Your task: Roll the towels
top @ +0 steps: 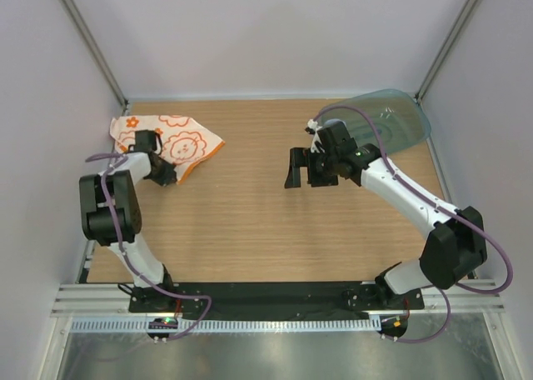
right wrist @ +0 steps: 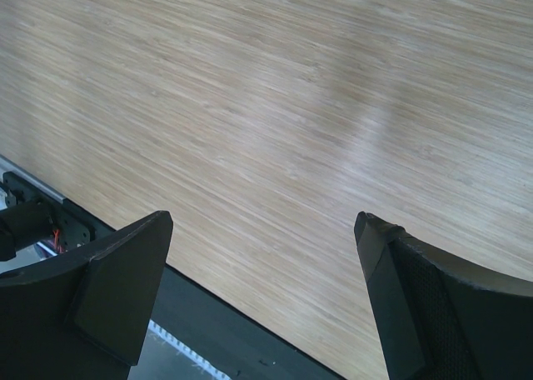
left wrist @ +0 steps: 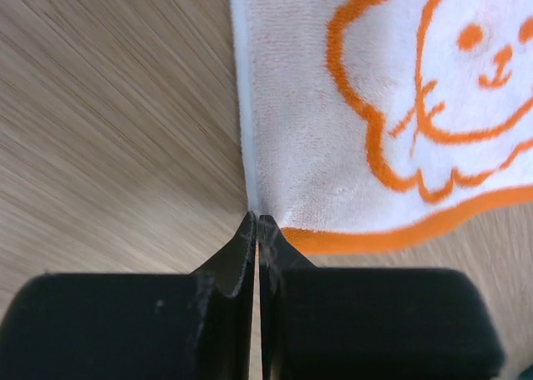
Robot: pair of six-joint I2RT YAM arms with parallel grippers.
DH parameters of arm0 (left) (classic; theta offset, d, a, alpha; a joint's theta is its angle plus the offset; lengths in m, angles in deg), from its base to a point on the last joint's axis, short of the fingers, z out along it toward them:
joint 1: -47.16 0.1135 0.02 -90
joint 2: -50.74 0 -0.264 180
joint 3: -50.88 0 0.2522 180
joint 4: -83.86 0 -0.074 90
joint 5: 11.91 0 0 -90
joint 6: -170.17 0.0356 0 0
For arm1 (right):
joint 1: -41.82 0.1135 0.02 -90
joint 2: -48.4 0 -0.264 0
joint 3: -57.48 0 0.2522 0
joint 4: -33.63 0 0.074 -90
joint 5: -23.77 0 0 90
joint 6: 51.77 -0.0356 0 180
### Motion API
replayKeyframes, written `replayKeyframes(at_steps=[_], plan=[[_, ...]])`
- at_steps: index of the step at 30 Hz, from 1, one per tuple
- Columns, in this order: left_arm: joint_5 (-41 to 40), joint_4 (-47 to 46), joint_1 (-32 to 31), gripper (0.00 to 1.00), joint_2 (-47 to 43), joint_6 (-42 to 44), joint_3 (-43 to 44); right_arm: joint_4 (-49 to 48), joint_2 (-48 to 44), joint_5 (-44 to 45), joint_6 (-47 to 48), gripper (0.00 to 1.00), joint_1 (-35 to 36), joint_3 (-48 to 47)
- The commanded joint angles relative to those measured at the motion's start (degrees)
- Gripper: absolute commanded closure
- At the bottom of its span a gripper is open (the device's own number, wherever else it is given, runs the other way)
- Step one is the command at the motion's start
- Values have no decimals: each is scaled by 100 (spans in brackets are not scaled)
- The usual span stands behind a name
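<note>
The white towel with orange lion and flower prints [top: 171, 140] lies at the far left of the wooden table. In the left wrist view, the white towel [left wrist: 350, 105] fills the upper right, its orange-edged corner running into my fingertips. My left gripper [top: 164, 174] [left wrist: 256, 219] is shut, pinching that near corner low over the table. My right gripper [top: 301, 168] [right wrist: 262, 222] is open and empty, hovering above bare wood right of centre. The light blue towel is partly in view behind my right gripper.
A translucent teal plastic tray [top: 400, 117] stands at the far right corner, behind the right arm. Grey walls close the table on three sides. A black rail [top: 275, 295] runs along the near edge by the arm bases.
</note>
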Motion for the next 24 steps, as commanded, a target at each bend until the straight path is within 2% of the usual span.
replayKeyframes(at_steps=[1,8,14,16,17,19,20,24], plan=[[-155,131,-559,100,-583,0,-95,-43,-69,46,16,0,26,46],[-296,281,-2282,100,-1190,-763,-192,-17,-341,274,-160,0,26,134],[-366,290,-4075,97,-699,-1292,650,159,-553,696,-388,0,26,275],[-288,282,-4506,90,-209,-1336,984,177,-649,810,-519,0,35,362],[-218,308,-4795,77,-32,-1336,1299,211,-684,924,-555,0,26,371],[-68,325,-4964,63,171,-1345,1460,264,-754,1030,-695,0,35,433],[-68,325,-5051,53,146,-1345,1469,299,-772,1074,-740,0,26,459],[-392,509,-4991,42,-433,-1109,1259,186,-781,1005,-916,0,35,687]])
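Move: My left fingers hold the near corner of the orange-and-white towel, whose middle lies about 13 cm ahead and 2 cm left of them. That corner goes to the bare middle of the table, some 33 cm to the right and 7 cm nearer me, at about table height. My open right gripper hovers some 41 cm right, 10 cm back and 14 cm higher; the bin is about 72 cm right and 20 cm ahead. From my right hand that spot is about 9 cm left, 4 cm ahead and 15 cm down. With the near corner still pinched, I sweep my left hand fast to the right, about 37 cm, lifting some 7 cm early on and drifting back about 8 cm, while the wrist swings some 40 degrees clockwise. Near the end of the sweep my left fingers open and let the corner go. My empty, open right hand shifts about 3 cm to the right. ##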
